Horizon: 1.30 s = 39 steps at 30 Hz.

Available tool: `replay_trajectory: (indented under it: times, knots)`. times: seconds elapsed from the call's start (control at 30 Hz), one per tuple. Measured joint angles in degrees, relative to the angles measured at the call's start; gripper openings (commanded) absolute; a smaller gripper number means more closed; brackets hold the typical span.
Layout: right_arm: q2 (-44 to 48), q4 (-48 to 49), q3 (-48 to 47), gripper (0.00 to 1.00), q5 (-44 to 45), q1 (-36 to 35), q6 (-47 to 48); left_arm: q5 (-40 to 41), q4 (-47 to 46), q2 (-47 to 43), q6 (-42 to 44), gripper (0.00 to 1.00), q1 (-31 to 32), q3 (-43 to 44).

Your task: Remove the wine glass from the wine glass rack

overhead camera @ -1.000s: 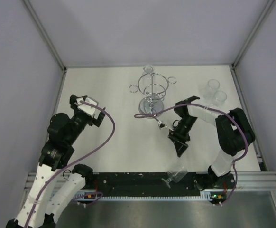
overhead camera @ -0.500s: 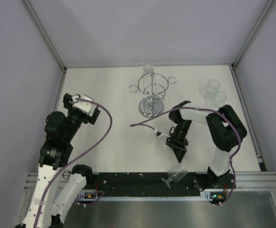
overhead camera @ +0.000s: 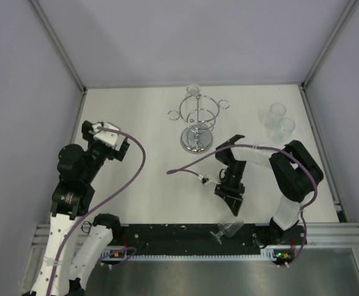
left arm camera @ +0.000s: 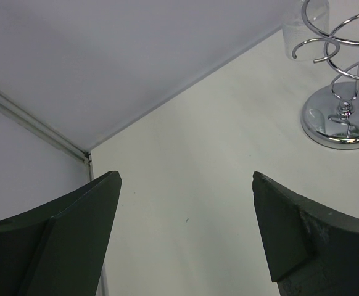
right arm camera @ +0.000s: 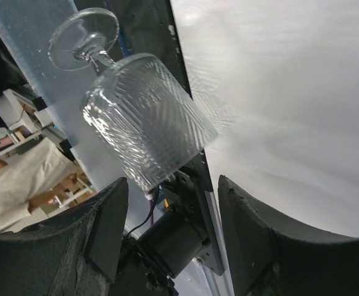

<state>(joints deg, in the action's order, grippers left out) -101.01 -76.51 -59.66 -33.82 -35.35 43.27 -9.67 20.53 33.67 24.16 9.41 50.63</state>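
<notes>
The chrome wine glass rack (overhead camera: 196, 123) stands at the back middle of the table; its mirrored base and rings show in the left wrist view (left arm camera: 343, 117). A clear ribbed wine glass (overhead camera: 227, 228) lies on its side at the near edge, by the black rail. In the right wrist view the glass (right arm camera: 142, 117) lies just ahead of the jaws, foot away from them. My right gripper (overhead camera: 232, 198) (right arm camera: 170, 209) is open and empty, pointing at the glass without touching it. My left gripper (overhead camera: 108, 132) (left arm camera: 185, 209) is open and empty, left of the rack.
Two clear glasses (overhead camera: 277, 112) (overhead camera: 285, 126) stand at the back right. Another clear glass (overhead camera: 193, 90) hangs at the back of the rack, seen also in the left wrist view (left arm camera: 297, 28). A purple cable (overhead camera: 185, 168) crosses the table from the right arm. Grey walls enclose the table.
My right gripper has drawn slightly nearer the front edge, its arm folding back. My left gripper has pulled a little to the left, away from the rack.
</notes>
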Motion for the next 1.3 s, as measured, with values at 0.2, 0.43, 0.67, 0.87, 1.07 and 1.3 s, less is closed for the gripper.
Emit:
replay_trajectory:
  times: [0.2,0.43,0.67,0.87,1.07,1.3]
  knots:
    - [0.5,0.1,0.0,0.55,-2.8,-7.6,0.1,-0.8,-0.4,0.1,0.1,0.93,0.0,0.0]
    - [0.0,-0.1,-0.8,0.37,-5.6,-12.6,0.2,-1.7,-0.3,0.3,1.3,0.93,0.0,-0.1]
    - [-0.5,-0.2,-7.2,0.32,-10.3,-12.6,1.2,-1.7,1.1,-0.7,2.0,0.93,0.0,-0.3]
    - [-5.0,-0.4,-7.1,0.36,-12.5,-12.6,3.7,-1.6,1.1,-0.9,2.0,0.94,0.0,-0.7]
    - [-8.6,-0.4,-7.1,0.34,-14.1,-12.6,5.2,-1.4,1.2,-0.9,2.0,0.94,0.0,-0.9]
    - [-9.5,-0.9,-7.1,0.11,-15.1,-14.1,5.9,-1.4,2.1,-0.9,1.9,0.94,0.0,-1.4]
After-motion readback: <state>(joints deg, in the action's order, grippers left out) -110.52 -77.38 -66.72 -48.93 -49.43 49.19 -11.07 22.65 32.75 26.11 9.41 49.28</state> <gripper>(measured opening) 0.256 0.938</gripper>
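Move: The fallen wine glass lies on its side on the black strip at the table's near edge. Its middle is about 8 cm back, 2 cm left and 3 cm below the right hand, with its foot to the left and rim to the right. The rack's foot is some 27 cm ahead and 14 cm left of that hand. From the idle left hand the glass is roughly 25 cm back, 40 cm right and 30 cm lower. The right fingertips come onto the rim of the lying glass, seeming to take its near wall between them. The hand goes back and left first. While closing to about half its gap, it swings some 4 cm farther left, slightly forward and up, then sinks about 2 cm and eases back, tilting about 15 degrees in all. ##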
